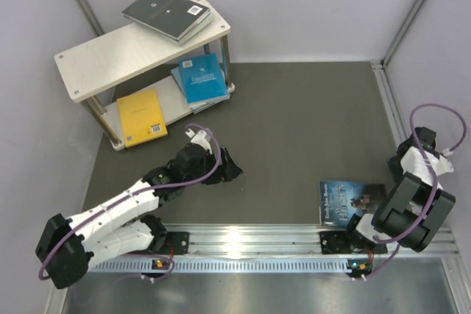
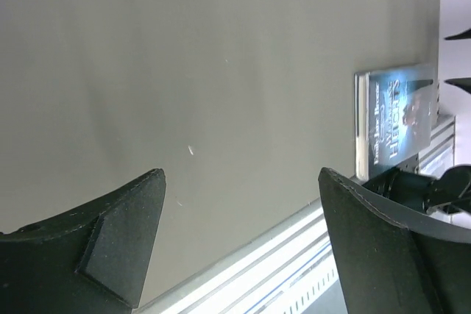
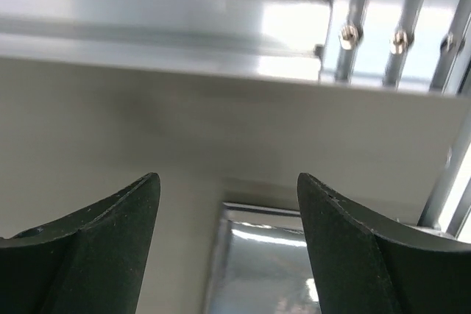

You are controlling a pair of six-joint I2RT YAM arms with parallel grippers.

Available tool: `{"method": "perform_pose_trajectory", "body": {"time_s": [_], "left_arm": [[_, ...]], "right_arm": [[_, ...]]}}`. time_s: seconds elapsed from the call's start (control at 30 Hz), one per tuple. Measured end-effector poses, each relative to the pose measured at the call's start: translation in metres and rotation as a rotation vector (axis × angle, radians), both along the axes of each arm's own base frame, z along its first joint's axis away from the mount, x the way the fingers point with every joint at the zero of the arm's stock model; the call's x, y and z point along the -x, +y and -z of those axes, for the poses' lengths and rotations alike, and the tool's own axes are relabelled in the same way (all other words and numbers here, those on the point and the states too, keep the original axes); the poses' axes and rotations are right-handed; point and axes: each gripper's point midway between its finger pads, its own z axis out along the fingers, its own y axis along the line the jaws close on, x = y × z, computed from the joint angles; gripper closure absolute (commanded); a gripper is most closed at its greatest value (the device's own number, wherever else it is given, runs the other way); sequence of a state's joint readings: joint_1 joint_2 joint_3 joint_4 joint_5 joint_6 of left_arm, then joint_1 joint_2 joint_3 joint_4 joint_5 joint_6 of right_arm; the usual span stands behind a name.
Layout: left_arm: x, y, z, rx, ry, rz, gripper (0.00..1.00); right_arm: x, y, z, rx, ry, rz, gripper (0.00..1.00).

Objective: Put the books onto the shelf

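The shelf (image 1: pixel 110 56) stands at the far left. Two dark books (image 1: pixel 165 12) lie on its top board. On its lower board lie blue books (image 1: pixel 202 77) and a yellow book (image 1: pixel 141 117). A dark blue book (image 1: pixel 346 202) (image 2: pixel 397 119) lies flat on the table near the right arm's base. My right gripper (image 1: pixel 366 220) (image 3: pixel 227 179) is open low by that book's far right corner, and the jaws do not touch it. Open and empty, my left gripper (image 1: pixel 229 167) (image 2: pixel 241 174) hangs over bare table in front of the shelf.
An aluminium rail (image 1: pixel 243 240) (image 3: pixel 184 34) runs along the near edge of the dark mat, just in front of the dark blue book. Metal frame posts (image 1: pixel 412 12) rise at the back corners against the pale walls.
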State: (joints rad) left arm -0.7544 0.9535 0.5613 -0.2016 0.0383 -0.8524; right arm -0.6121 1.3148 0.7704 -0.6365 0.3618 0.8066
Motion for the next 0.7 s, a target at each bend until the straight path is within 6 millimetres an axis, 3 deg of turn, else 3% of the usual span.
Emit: {"method": "perform_pose_trajectory", "body": {"time_s": [0.2, 0.37, 0.43, 0.5, 0.57, 0.6, 0.7], "left_arm": [[0.006, -0.004, -0.003, -0.004, -0.018, -0.009, 0.11], [0.005, 0.007, -0.022, 0.027, -0.065, -0.064, 0.11], [0.005, 0.012, -0.027, 0.029, -0.080, -0.085, 0.10], [0.005, 0.017, -0.027, 0.022, -0.085, -0.105, 0.10], [0.004, 0.022, -0.024, 0.005, -0.079, -0.124, 0.10], [0.004, 0.024, -0.022, -0.004, -0.073, -0.135, 0.10], [0.004, 0.031, -0.013, -0.033, -0.061, -0.161, 0.09]], "right_arm": [[0.027, 0.031, 0.039, -0.142, 0.028, 0.018, 0.29], [0.004, 0.043, 0.038, -0.158, -0.049, -0.055, 0.31], [-0.024, 0.063, 0.033, -0.142, -0.113, -0.156, 0.30], [-0.060, 0.112, 0.027, -0.168, -0.195, -0.316, 0.30], [-0.082, 0.190, 0.022, -0.244, -0.266, -0.512, 0.30], [-0.084, 0.239, 0.018, -0.316, -0.300, -0.624, 0.30], [-0.072, 0.349, 0.005, -0.513, -0.403, -0.880, 0.29]]}}
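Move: The dark blue book lies flat about 15 cm to the right hand's left and some 8 cm back, around 5 cm below. The side rail runs roughly 5 cm to that hand's right, level with it fore and aft; the front rail passes about 11 cm behind the book's middle. From the left hand the book is about 41 cm to the right, 8 cm back and 13 cm lower. With open fingers, the right hand comes onto the dark blue book at its far right part and sweeps it along the table. The hand first dips about 4 cm while easing back and left, then goes fast to the left, about 35 cm in all, swinging out some 10 cm forward and turning about 50 degrees counter-clockwise. The left hand shifts about 3 cm left, empty and open. ##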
